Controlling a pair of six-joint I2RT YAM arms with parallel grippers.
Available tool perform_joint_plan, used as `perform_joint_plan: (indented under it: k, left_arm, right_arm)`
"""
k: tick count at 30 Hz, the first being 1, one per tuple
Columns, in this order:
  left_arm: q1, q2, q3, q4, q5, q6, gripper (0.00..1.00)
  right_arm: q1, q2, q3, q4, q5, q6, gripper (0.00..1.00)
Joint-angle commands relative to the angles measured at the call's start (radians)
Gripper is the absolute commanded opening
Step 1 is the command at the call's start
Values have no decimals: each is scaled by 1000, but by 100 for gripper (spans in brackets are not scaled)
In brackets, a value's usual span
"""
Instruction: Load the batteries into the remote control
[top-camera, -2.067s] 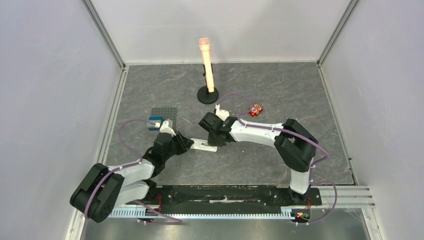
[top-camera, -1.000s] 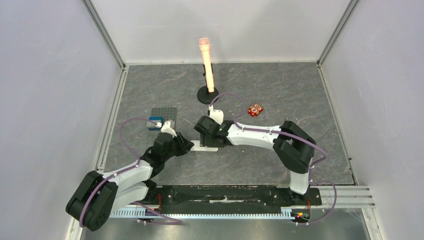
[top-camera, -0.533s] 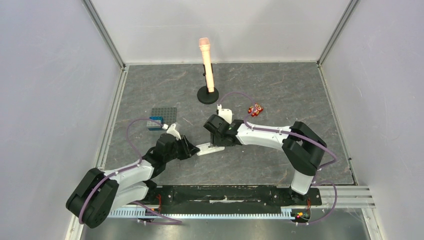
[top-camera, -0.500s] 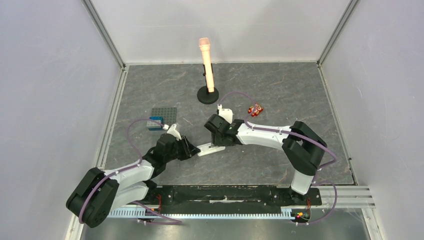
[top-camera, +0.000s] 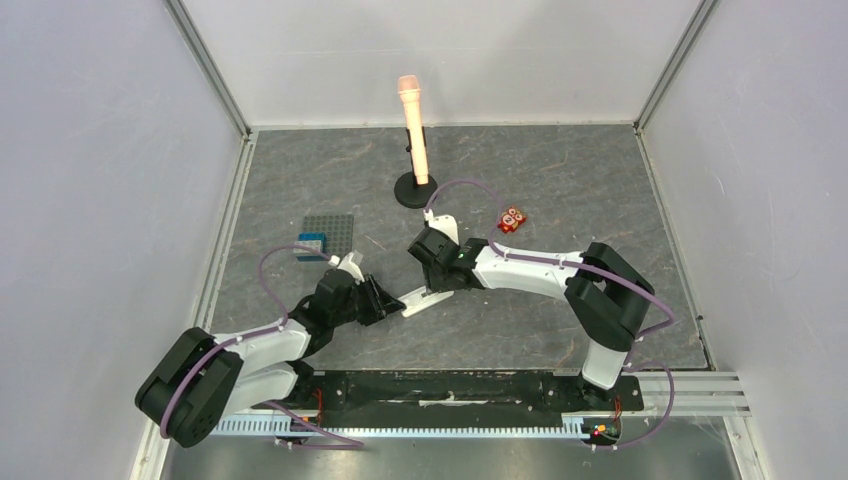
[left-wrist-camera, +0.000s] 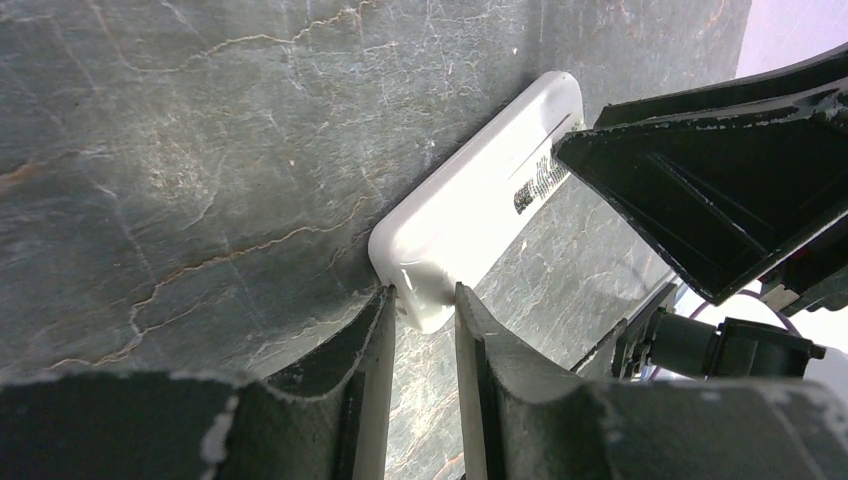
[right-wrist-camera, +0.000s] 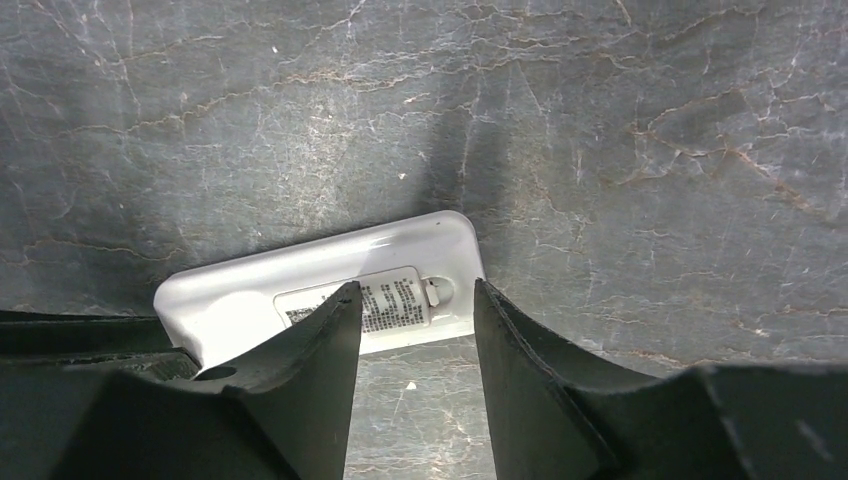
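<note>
The remote control is a slim white handset lying back side up on the stone floor, slanted between both arms. My left gripper is shut on its near end. My right gripper hovers open over the far end. The labelled cover and its small latch show between its fingers. From above, the left gripper and right gripper meet at the remote. The batteries are out of view.
A grey studded plate with a blue brick sits left of the arms. A small red block lies at the right rear. A pink microphone-shaped object stands on a black base behind the grippers. Walls enclose the floor.
The remote has swung from level to slanted, its left end now nearer the bases. The left gripper moved right with it. The right gripper's jaws have widened over the far end.
</note>
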Motion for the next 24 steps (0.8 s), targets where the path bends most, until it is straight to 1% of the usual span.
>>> perform_joint_plan:
  k: [1, 3, 8, 13, 18, 24]
  left_arm:
    - [-10, 8, 16, 20, 3, -58, 33]
    - [-10, 5, 16, 11, -5, -60, 33]
    - [-11, 5, 16, 7, -9, -63, 33]
    - [-12, 6, 17, 7, -16, -65, 33]
    - [-12, 7, 19, 8, -17, -70, 32]
    - [-20, 26, 22, 46, -22, -86, 31]
  right_arm:
    - [-5, -20, 12, -39, -1, -98, 47]
    - [-4, -22, -2, -21, -20, -121, 44]
    - [-4, -8, -22, 8, -86, -169, 32]
    - [-4, -9, -57, 34, -137, -163, 26]
    - [-4, -10, -76, 48, -189, -162, 23]
    - [-4, -6, -132, 121, -333, -124, 22]
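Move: From the right hand, the latch end of the remote's battery cover is almost straight below, about 1 cm down and 1 cm to the right. The remote's middle lies some 3 cm to its left and 1 cm back, and the left gripper's tips, already holding the remote's left end, are about 7 cm left and 3 cm back. For the left hand, that latch end is roughly 3 cm ahead and 8 cm to the right, near its own height. Back and to the left, only about 1 cm in all, the right hand eases over the latch end of the battery cover, turning some 10 degrees counter-clockwise while its fingers close from about half open to a quarter, down to either side of the cover's edge by the latch. The left hand stays put and keeps its hold on the remote's left end. ##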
